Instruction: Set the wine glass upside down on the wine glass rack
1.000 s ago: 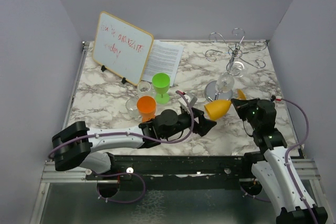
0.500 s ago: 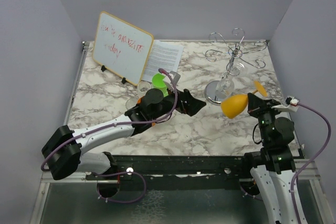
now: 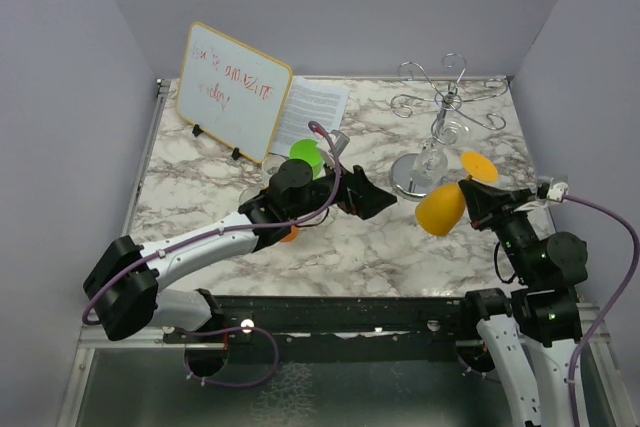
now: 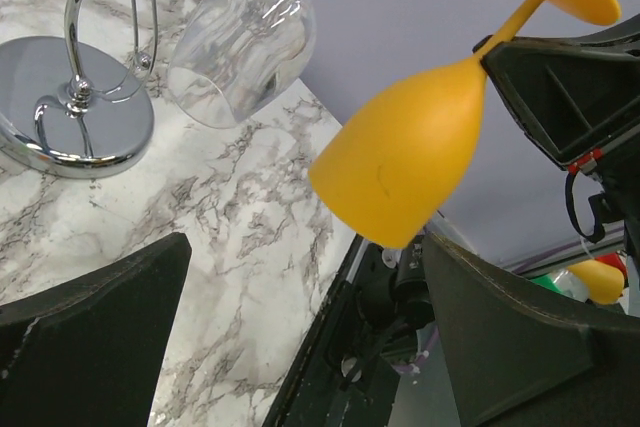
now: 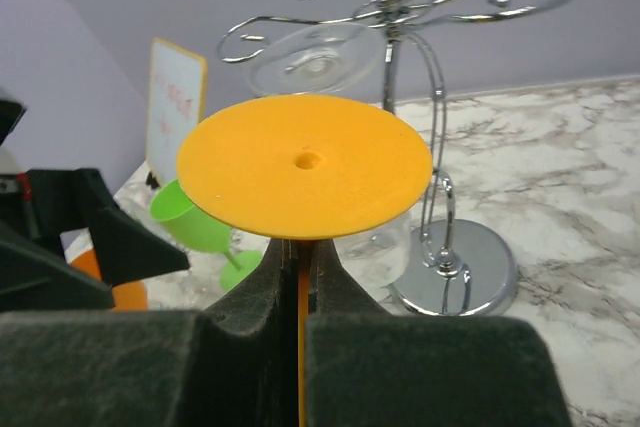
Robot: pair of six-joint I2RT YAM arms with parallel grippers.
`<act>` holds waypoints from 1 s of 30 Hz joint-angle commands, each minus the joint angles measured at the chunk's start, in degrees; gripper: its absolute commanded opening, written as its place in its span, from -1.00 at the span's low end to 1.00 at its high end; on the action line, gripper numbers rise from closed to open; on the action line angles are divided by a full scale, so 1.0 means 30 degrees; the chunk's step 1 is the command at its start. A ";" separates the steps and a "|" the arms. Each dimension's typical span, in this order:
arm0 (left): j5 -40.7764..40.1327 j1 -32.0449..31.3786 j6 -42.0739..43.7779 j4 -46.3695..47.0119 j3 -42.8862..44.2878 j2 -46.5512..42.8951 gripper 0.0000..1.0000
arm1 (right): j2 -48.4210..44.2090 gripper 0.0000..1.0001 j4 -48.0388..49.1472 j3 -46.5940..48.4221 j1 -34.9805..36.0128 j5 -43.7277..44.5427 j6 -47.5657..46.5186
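Note:
An orange-yellow wine glass (image 3: 440, 209) hangs in the air in front of the rack, tilted bowl down and to the left, with its round foot (image 5: 305, 167) uppermost. My right gripper (image 3: 468, 197) is shut on its thin stem just under the foot, and the right wrist view shows that grip (image 5: 302, 257). The chrome wine glass rack (image 3: 440, 122) stands behind it on a round disc base (image 4: 70, 97), and a clear glass (image 4: 240, 47) hangs upside down from one arm. My left gripper (image 3: 370, 195) stands wide open to the left of the bowl (image 4: 405, 162), with nothing between its jaws (image 4: 308, 247).
A green glass (image 3: 306, 157) stands behind my left forearm, and an orange cup (image 3: 290, 235) is mostly hidden under it. A whiteboard (image 3: 232, 87) and a printed sheet (image 3: 312, 112) sit at the back left. The table's right edge runs close to my right arm.
My left gripper has opened, let go of the glass's bowl and drawn back to the left. My right gripper has raised the glass by its stem and turned it bowl down.

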 commanded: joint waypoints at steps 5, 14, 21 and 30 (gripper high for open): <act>0.0956 0.0451 0.0959 -0.0248 0.0762 -0.0145 0.98 | 0.2062 -0.99 0.1068 0.1105 0.0091 -0.8296 -0.0662; 0.4759 0.0442 0.3853 -0.0219 0.0919 -0.0590 0.98 | 0.4740 -0.99 0.4680 0.1362 0.0093 -1.1943 0.1747; 0.0974 0.1053 -0.0851 -0.3652 0.1370 -0.0565 0.98 | 0.5261 -0.99 0.7942 0.0688 0.0083 -1.2604 0.3146; 0.4660 0.2311 -0.9374 -0.0092 -0.0486 -0.0351 0.98 | 0.6889 -0.99 1.1271 0.0605 0.0080 -1.3162 0.3726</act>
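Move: The right hand holds the yellow wine glass upside down by its stem; the rack's empty left loop lies about 20 cm ahead of this hand, some 11 cm to its left and roughly level with it. The rack's hub is some 22 cm ahead and 4 cm left, and the clear glass already hanging is about 14 cm ahead, 3 cm left and 8 cm lower. From the left hand that loop is roughly 18 cm ahead, 4 cm right, a little higher. The right hand, still pinching the yellow glass's stem with the foot up and bowl down, sweeps about 10 cm left across the near side of the hanging clear glass, towards the rack's left side and the open left gripper, its wrist swinging some 40 degrees counter-clockwise. As the sweep dies out it lifts the glass about 4 cm, while the empty left hand draws back a little and returns, then eases nearly 2 cm left and rolls, fingers staying wide open. ##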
